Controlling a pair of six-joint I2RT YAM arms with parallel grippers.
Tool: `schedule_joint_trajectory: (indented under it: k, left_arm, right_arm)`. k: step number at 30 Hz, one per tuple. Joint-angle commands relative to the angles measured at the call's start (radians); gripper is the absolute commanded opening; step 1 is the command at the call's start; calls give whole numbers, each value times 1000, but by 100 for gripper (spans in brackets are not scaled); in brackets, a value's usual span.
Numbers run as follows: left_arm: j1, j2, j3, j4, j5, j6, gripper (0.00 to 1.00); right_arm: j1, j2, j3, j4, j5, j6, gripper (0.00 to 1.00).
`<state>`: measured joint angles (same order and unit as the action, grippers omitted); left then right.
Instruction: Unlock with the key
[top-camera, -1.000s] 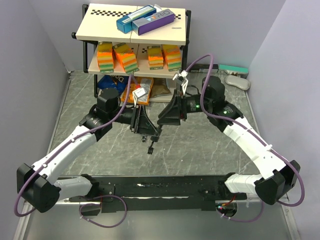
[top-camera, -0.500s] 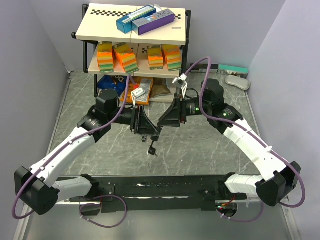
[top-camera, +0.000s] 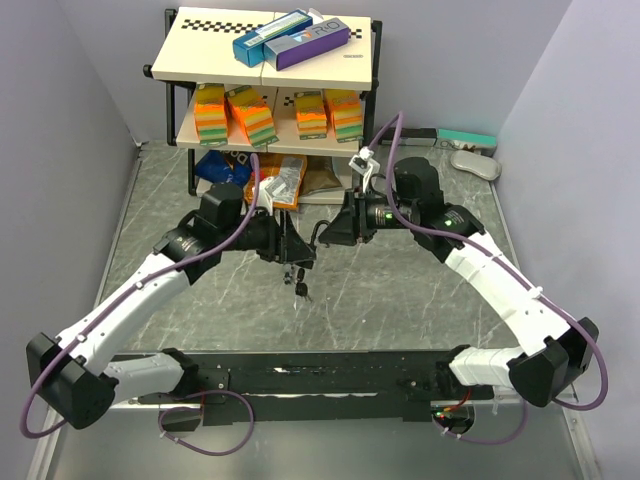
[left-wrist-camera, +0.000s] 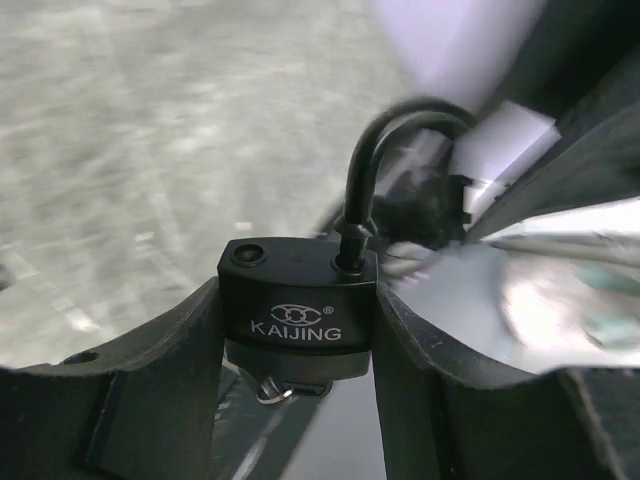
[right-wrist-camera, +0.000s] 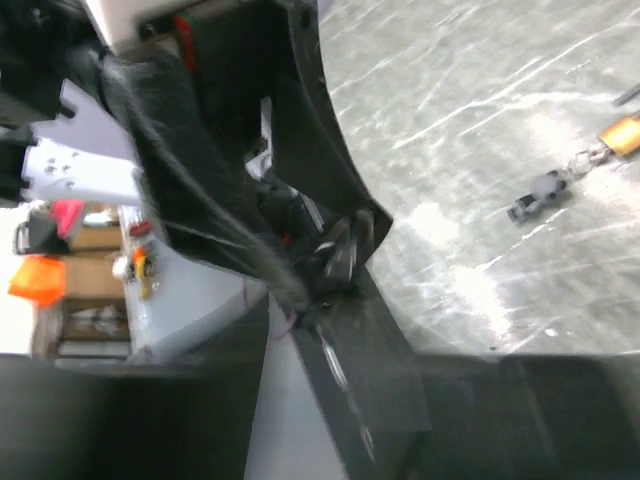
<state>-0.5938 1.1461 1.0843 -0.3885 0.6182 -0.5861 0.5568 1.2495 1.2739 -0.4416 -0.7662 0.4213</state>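
Observation:
A black padlock marked KAIJING sits upright between the fingers of my left gripper, which is shut on its body. Its shackle is raised, with one leg out of its hole. A key sticks out under the lock. From above, loose keys dangle below my left gripper. My right gripper is right beside the shackle. The right wrist view is blurred, so its gripper shows no clear grip. The dangling keys show there against the table.
A shelf rack stands at the back with boxes on top, sponges on the middle shelf and bags underneath. A white object lies at the back right. A black rail runs along the near edge.
My right gripper has moved left and down against the lock's shackle, and its jaws have narrowed. My left gripper has turned and lowered slightly with the padlock; the keys swung a little.

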Motion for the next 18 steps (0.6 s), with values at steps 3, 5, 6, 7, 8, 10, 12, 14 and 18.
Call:
schedule_joint_trajectory:
  k: [3,5,6,7,8,10,12,14,18]
  left_arm:
    - [-132,73,153,-108,-435,65,1]
    - [-165,93,170,-127,-518,51,1]
    - [-173,102,177,-130,-538,43,1]
    - [-182,104,178,-127,-564,40,1]
    - [-185,104,180,-125,-598,37,1]
    - [-187,99,183,-125,-615,28,1]
    - [-187,90,171,-118,-615,25,1]
    - [-187,84,154,-107,-615,22,1]
    - [-187,80,124,-145,-615,5,1]
  right_arm:
    - [8,31,84,-57,134,51,0]
    - [8,47,78,-46,140,69,0]
    - [8,50,76,-45,143,76,0]
    - [9,53,71,-46,151,83,0]
    - [8,59,71,-51,157,83,0]
    - [8,60,68,-75,186,83,0]
    - [8,59,62,-88,209,83,0]
    - [8,57,58,-89,228,83,0]
    - [8,62,61,-94,254,93,5]
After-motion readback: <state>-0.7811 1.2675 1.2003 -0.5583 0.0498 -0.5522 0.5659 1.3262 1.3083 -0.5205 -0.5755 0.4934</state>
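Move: My left hand holds the black padlock's body, its open shackle standing roughly 3 cm ahead, 3 cm right and 3 cm above my left hand point. From my half-open right hand, the shackle is about 2 cm left, level fore and aft and 1 cm lower; the lock body is some 5 cm left, 3 cm back and 4 cm lower. On the table, the panda keychain lies about 5 cm left of my left hand, 7 cm ahead and 23 cm below. I snap my right fingers shut at the shackle's free end straight away, while both hands travel forward and down together: my left about 5 to 6 cm, my right a little less. My left keeps its grip on the lock body and turns some 25 degrees, its fingers dipping and swinging forward; my right dips and swings forward only slightly. ##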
